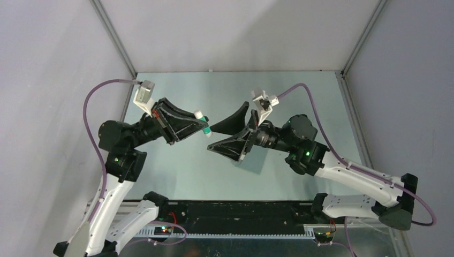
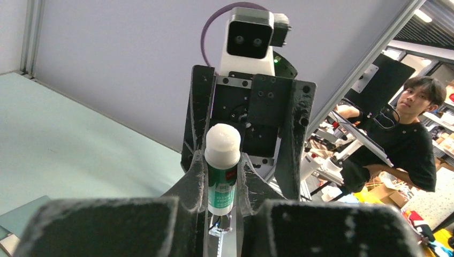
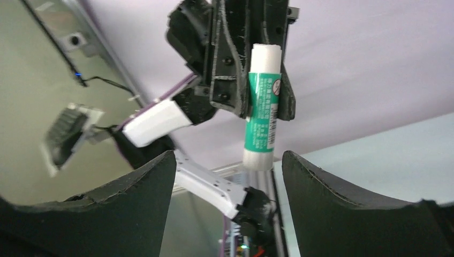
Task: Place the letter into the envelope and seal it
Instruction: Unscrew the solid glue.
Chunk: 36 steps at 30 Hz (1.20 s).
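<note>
My left gripper [image 2: 222, 167] is shut on a glue stick [image 2: 222, 171] with a green body and white ends, holding it in the air above the table. In the top view the stick [image 1: 200, 115] sits crosswise at the left gripper's [image 1: 205, 126] tips. My right gripper [image 1: 210, 138] faces it, open wide. In the right wrist view the stick's [image 3: 261, 123] white lower end hangs just beyond the open right gripper [image 3: 227, 158], touching neither finger. The letter is most likely the pale cream piece partly in view at the left wrist view's lower left. A flat teal-grey corner [image 2: 16, 217] at the left wrist view's lower left looks like the envelope.
The pale green table [image 1: 176, 176] is walled by grey panels at the back and both sides. Both arms meet above its middle. A black cable tray [image 1: 241, 214] runs along the near edge between the arm bases.
</note>
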Each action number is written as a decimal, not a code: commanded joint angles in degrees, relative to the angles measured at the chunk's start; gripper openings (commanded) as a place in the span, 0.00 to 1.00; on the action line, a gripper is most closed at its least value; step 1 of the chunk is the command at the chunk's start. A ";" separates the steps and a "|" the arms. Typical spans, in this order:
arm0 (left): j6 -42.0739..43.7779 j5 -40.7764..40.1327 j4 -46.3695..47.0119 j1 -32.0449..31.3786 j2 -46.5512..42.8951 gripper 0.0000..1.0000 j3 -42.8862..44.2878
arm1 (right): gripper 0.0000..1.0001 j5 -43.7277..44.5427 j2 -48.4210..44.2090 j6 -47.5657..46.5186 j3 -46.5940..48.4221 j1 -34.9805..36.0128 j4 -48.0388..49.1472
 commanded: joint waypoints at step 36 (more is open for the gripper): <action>0.65 -0.28 1.61 -0.01 -0.24 0.00 1.11 | 0.37 25.39 6.79 -23.73 16.71 10.94 -23.05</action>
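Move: The solid glue stands nearly upright, its middle still pinched between the left fingers. For the open right hand, that middle is about 3 cm ahead, 4 cm to the left and 1 cm above, with the glue's lower end slightly below the hand. The envelope with the letter lies on the table about 12 cm ahead of the right hand, some 10 cm to its right and roughly 43 cm below. The solid glue's lower end is what the right hand comes back to: the hand goes about 3.5 cm left and nearly as far forward, dipping some 4 cm and then rising halfway back, while it turns clockwise and its fingers tip down by some 15 degrees. Its wide-open fingers then close to about half that gap, one on either side of the end. The left hand stays put and keeps its pinch. ##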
